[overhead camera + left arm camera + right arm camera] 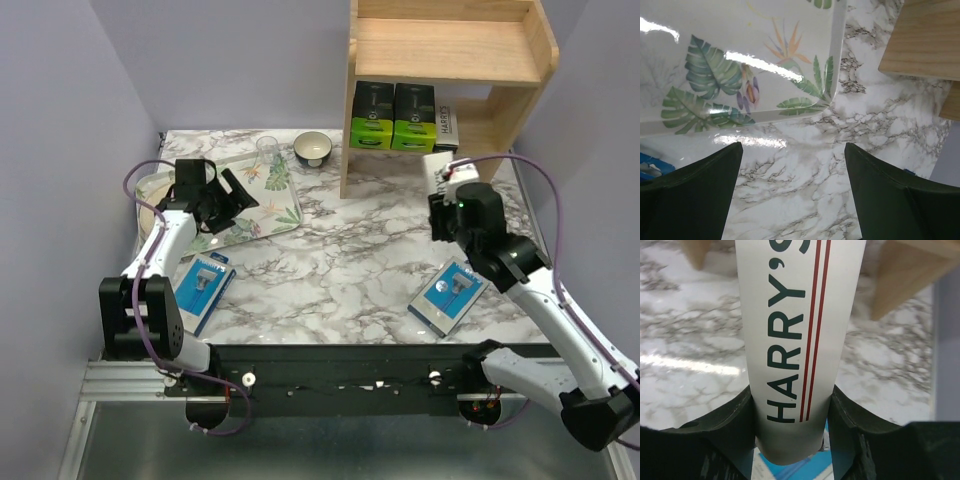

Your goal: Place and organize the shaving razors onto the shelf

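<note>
My right gripper (447,187) (792,397) is shut on a slim white "HARRY'S" box (790,335), held above the marble in front of the shelf (450,50). On the shelf's lower tier stand two black boxes with lime-green ends (373,115) (413,117), and another white box (447,122) beside them. One blue-and-white razor pack (203,285) lies at the near left and another (449,295) at the near right. My left gripper (228,195) (792,150) hangs open over the marble by the floral tray's corner, with nothing between its fingers.
The floral tray (283,218) (740,60) lies at the left with a clear glass cup (270,160) on it. A small dark bowl (313,148) stands to the right of its back corner. The shelf's wooden side panel (925,40) is close by. Walls enclose the table on three sides.
</note>
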You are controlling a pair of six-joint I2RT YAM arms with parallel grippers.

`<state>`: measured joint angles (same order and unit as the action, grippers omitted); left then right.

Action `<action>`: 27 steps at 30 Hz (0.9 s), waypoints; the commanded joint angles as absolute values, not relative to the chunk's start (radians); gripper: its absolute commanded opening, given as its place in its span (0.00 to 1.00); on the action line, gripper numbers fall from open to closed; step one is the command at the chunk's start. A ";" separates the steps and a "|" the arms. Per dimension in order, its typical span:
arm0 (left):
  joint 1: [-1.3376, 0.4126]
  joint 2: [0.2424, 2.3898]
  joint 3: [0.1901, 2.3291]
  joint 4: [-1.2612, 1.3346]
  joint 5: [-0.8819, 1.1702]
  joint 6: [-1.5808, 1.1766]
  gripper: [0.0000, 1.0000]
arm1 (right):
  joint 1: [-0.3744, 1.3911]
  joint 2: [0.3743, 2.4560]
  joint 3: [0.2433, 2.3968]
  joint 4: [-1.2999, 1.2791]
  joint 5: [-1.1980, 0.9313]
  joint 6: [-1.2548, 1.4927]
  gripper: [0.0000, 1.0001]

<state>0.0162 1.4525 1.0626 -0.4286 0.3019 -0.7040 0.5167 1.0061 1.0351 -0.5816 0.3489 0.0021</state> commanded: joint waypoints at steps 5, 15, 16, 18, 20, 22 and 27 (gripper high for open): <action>-0.077 1.502 1.154 -0.390 0.296 -0.655 0.92 | 0.276 0.991 1.064 -0.343 0.396 -0.270 0.54; -0.089 1.433 1.065 -0.385 0.288 -0.634 0.92 | 0.069 1.340 1.357 -0.302 0.284 -0.255 0.50; -0.089 1.427 1.046 -0.384 0.291 -0.634 0.92 | 0.060 1.388 1.376 -0.302 0.281 -0.255 0.50; -0.089 1.410 1.032 -0.379 0.290 -0.634 0.93 | 0.045 1.428 1.407 -0.308 0.261 -0.261 0.50; -0.087 1.398 1.017 -0.376 0.290 -0.629 0.92 | 0.037 1.474 1.445 -0.307 0.246 -0.265 0.50; -0.084 1.393 1.005 -0.374 0.287 -0.626 0.93 | 0.035 1.497 1.475 -0.305 0.229 -0.271 0.50; -0.074 1.382 0.986 -0.371 0.287 -0.624 0.93 | 0.035 1.569 1.523 -0.276 0.195 -0.252 0.50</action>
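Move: My right hand holds the white Harry's box; the free slot at the right end of the lower shelf is about 25 cm ahead and 12 cm to its right, nearly level. The Harry's box already shelved is some 25 cm ahead and 6 cm right, with the nearest black-green box as far ahead, about 1 cm left. The blue razor box lies 9 cm back, 5 cm right and 24 cm below. From my left hand the slot is about 17 cm ahead, 48 cm right. I keep the white Harry's box pinched in my right hand and swing it right first, then carry it mainly forward to the free slot beside the shelved Harry's box: about 17 cm forward, 13 cm right and 4 cm up, the wrist turning some 15 degrees clockwise. My open, empty left hand edges about 4 cm right and briefly forward, then eases back. ##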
